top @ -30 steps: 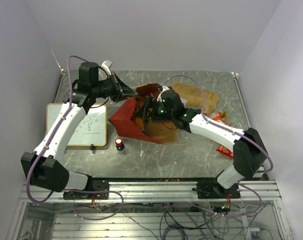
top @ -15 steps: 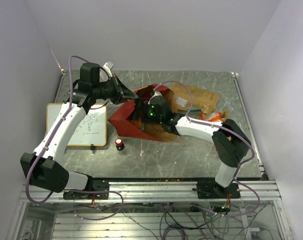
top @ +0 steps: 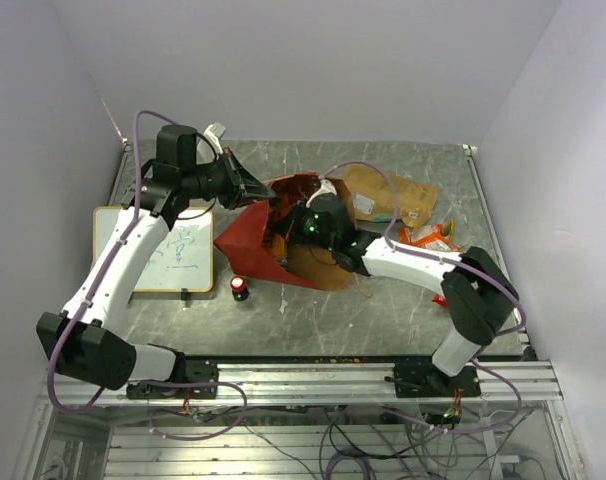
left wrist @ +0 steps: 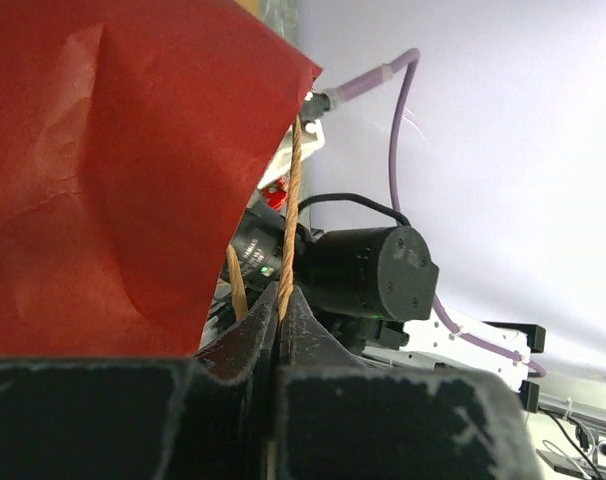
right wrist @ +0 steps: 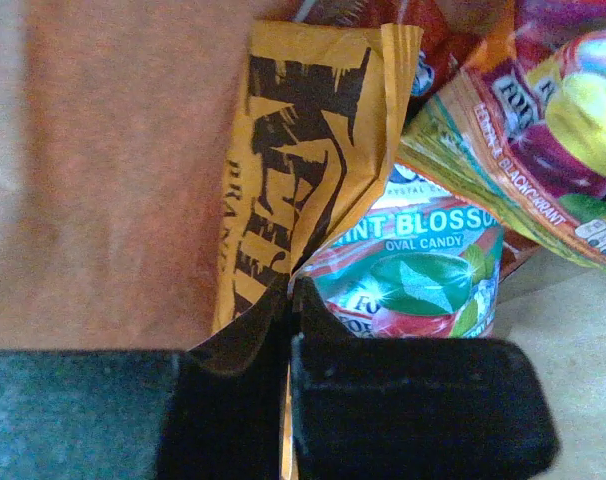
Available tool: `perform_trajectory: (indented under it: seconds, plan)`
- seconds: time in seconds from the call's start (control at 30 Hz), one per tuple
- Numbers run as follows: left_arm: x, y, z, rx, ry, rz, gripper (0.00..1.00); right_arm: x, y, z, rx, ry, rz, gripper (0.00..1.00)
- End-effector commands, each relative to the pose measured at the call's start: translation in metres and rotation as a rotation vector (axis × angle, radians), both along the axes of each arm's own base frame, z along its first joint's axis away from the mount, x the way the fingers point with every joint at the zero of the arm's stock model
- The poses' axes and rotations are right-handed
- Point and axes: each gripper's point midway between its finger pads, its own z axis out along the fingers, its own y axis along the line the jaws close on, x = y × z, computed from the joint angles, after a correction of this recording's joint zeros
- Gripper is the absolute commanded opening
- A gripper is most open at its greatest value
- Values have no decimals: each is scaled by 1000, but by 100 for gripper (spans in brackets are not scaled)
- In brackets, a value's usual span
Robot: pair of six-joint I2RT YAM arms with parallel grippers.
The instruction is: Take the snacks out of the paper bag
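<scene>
The paper bag (top: 245,243), red outside and brown inside, lies on its side with its mouth facing right. My left gripper (left wrist: 280,295) is shut on the bag's twisted cord handle (left wrist: 289,220) and holds it up beside the red wall (left wrist: 103,170). My right gripper (right wrist: 291,285) reaches into the bag and is shut on the edge of a yellow-orange packet with black print (right wrist: 293,150). Beside that packet lie a green-teal mint candy pack (right wrist: 423,265) and a fruit-printed packet (right wrist: 543,130). From above, the right wrist (top: 318,222) sits at the bag's mouth with the fingers hidden inside.
A flat brown paper sheet (top: 388,195) lies behind the bag. Orange packets (top: 428,237) and a small red packet (top: 445,298) rest on the table at right. A white board (top: 173,250) lies at left, with a small red-and-black cylinder (top: 240,288) in front of the bag.
My right gripper went from open to shut, closing on the yellow-orange packet inside the bag, and its elbow shifted. The left gripper kept hold of the handle.
</scene>
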Motion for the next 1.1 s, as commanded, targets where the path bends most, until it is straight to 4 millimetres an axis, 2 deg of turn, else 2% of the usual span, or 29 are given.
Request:
perform_trajectory:
  seconds: [0.0,0.27,0.53,0.83,1.07]
  plan:
    - [-10,2,30,-12,-80,-17,7,3,-25,35,-26,-91,-61,0]
    - [-4,8,33,-11,-96,7,7,-15,-60,74,-85,-177,-59,0]
    - [10,22,32,-6,-105,40,7,-28,-71,133,-75,-268,-15,0]
    - [18,25,28,-20,-98,44,7,-34,-64,218,9,-383,33,0]
    - [21,28,22,-13,-87,48,7,-44,-77,290,54,-530,29,0]
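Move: Inside the paper bag, the right hand already pinches the yellow potato pack; the mint candy pack is about 5 cm ahead, 2 cm left and 3 cm lower. The orange snacks already laid out are some 36 cm right and 11 cm ahead, 14 cm lower, with the tan package about 27 cm right and 22 cm ahead of the hand at table level. From the left hand, the orange snacks are about 40 cm right, 16 cm ahead and 30 cm down. Drawing the yellow pack up out of the bag mouth, the right hand keeps its fingers shut on the pack and climbs about 22 cm, first also sliding some 6 cm right and a little back, then going nearly straight up as the fingers tilt upward about 20 degrees. The left hand keeps its pinch on the twisted handle and eases about 3 cm left and slightly forward. ##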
